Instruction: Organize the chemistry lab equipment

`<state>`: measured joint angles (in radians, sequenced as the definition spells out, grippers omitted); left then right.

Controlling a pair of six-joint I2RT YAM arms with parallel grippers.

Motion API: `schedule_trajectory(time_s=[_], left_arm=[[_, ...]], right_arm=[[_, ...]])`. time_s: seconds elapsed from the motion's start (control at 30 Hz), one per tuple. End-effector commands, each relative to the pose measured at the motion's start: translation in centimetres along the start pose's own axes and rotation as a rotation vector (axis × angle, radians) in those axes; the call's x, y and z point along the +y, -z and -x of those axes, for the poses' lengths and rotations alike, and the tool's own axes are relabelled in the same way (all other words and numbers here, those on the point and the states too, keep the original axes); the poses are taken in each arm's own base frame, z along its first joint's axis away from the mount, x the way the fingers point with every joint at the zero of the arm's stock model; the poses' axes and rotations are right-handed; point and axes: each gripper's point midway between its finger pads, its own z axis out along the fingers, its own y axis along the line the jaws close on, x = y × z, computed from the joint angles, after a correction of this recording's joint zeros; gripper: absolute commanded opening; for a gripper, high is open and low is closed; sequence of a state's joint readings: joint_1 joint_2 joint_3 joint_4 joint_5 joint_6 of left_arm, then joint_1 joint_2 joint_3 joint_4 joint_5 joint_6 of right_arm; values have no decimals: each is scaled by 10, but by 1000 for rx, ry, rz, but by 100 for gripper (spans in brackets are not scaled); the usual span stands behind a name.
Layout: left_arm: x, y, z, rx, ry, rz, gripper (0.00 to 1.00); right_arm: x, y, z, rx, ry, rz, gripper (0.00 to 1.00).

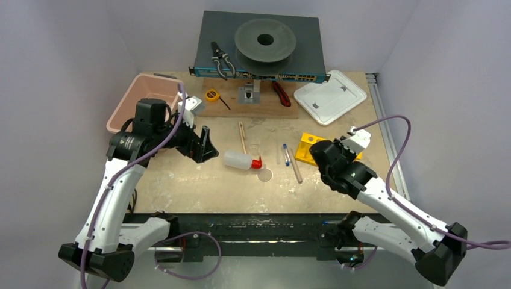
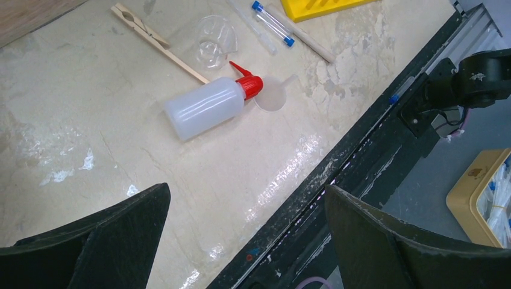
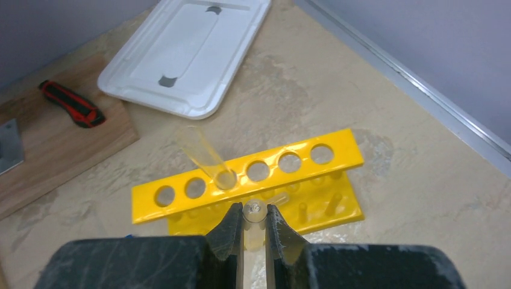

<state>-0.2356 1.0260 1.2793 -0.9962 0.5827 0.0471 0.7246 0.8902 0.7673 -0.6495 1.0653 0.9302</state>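
Note:
A translucent squeeze bottle (image 1: 240, 160) with a red cap (image 2: 250, 85) lies on its side mid-table. Beside the cap sits a small clear funnel. A wooden clothespin-like stick (image 1: 242, 137), thin blue-capped tubes (image 1: 286, 155) and another wooden stick (image 1: 296, 165) lie nearby. My left gripper (image 2: 246, 189) hovers open and empty to the left of the bottle. My right gripper (image 3: 255, 217) is shut on a clear test tube (image 3: 254, 212), just in front of the yellow rack (image 3: 301, 174). One clear tube (image 3: 208, 158) stands tilted in a rack hole.
A pink bin (image 1: 144, 99) stands at the back left and a white tray lid (image 1: 329, 96) at the back right. Pliers (image 1: 220, 59) lie on the grey box; a yellow tape measure (image 1: 212, 94) and a red-handled tool (image 1: 281, 94) rest by the wooden board (image 1: 265, 107).

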Motion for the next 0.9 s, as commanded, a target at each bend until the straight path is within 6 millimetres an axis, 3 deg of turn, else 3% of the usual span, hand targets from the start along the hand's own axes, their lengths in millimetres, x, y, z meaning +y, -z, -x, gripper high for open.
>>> schedule_trajectory(time_s=[0.0,0.47,0.63,0.87], left_arm=[[4,4,16,-48,-34,21,100],[13,-3,19,-56,-41,27,100],[15,-4,19,-52,-37,25,100],[16,-5,18,-50,-39,25,100]], right_arm=[[-36,-8,1,-117,-22,-173,0],[-57,-19,-10,-222,37,-344,0],[-54,-23,-15,-228,26,-352,0],[-39,-20,-3,-214,-30,-272,0]])
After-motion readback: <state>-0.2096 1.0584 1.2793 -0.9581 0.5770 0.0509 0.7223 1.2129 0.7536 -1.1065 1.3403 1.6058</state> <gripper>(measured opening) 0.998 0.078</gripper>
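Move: The tube in my right hand is going to the yellow rack, whose middle is about 4 cm ahead of that hand and 16 cm below. Its free right end lies some 8 cm to the right and 3 cm ahead. Another tube leans in the rack, about 6 cm ahead and 2 cm left. The blue-capped tube lies some 14 cm left and 4 cm ahead. From my left hand the rack is about 38 cm right and 6 cm ahead. Keeping my closed grip on the clear test tube, I bring my right hand down and to the right, about 5 cm each way and a little back, towards the free right end of the rack. On the way I turn the wrist some 20 degrees clockwise and roll its left side down a bit; the descent ends with a slight lift. My open left hand drifts barely 2 cm forward. ##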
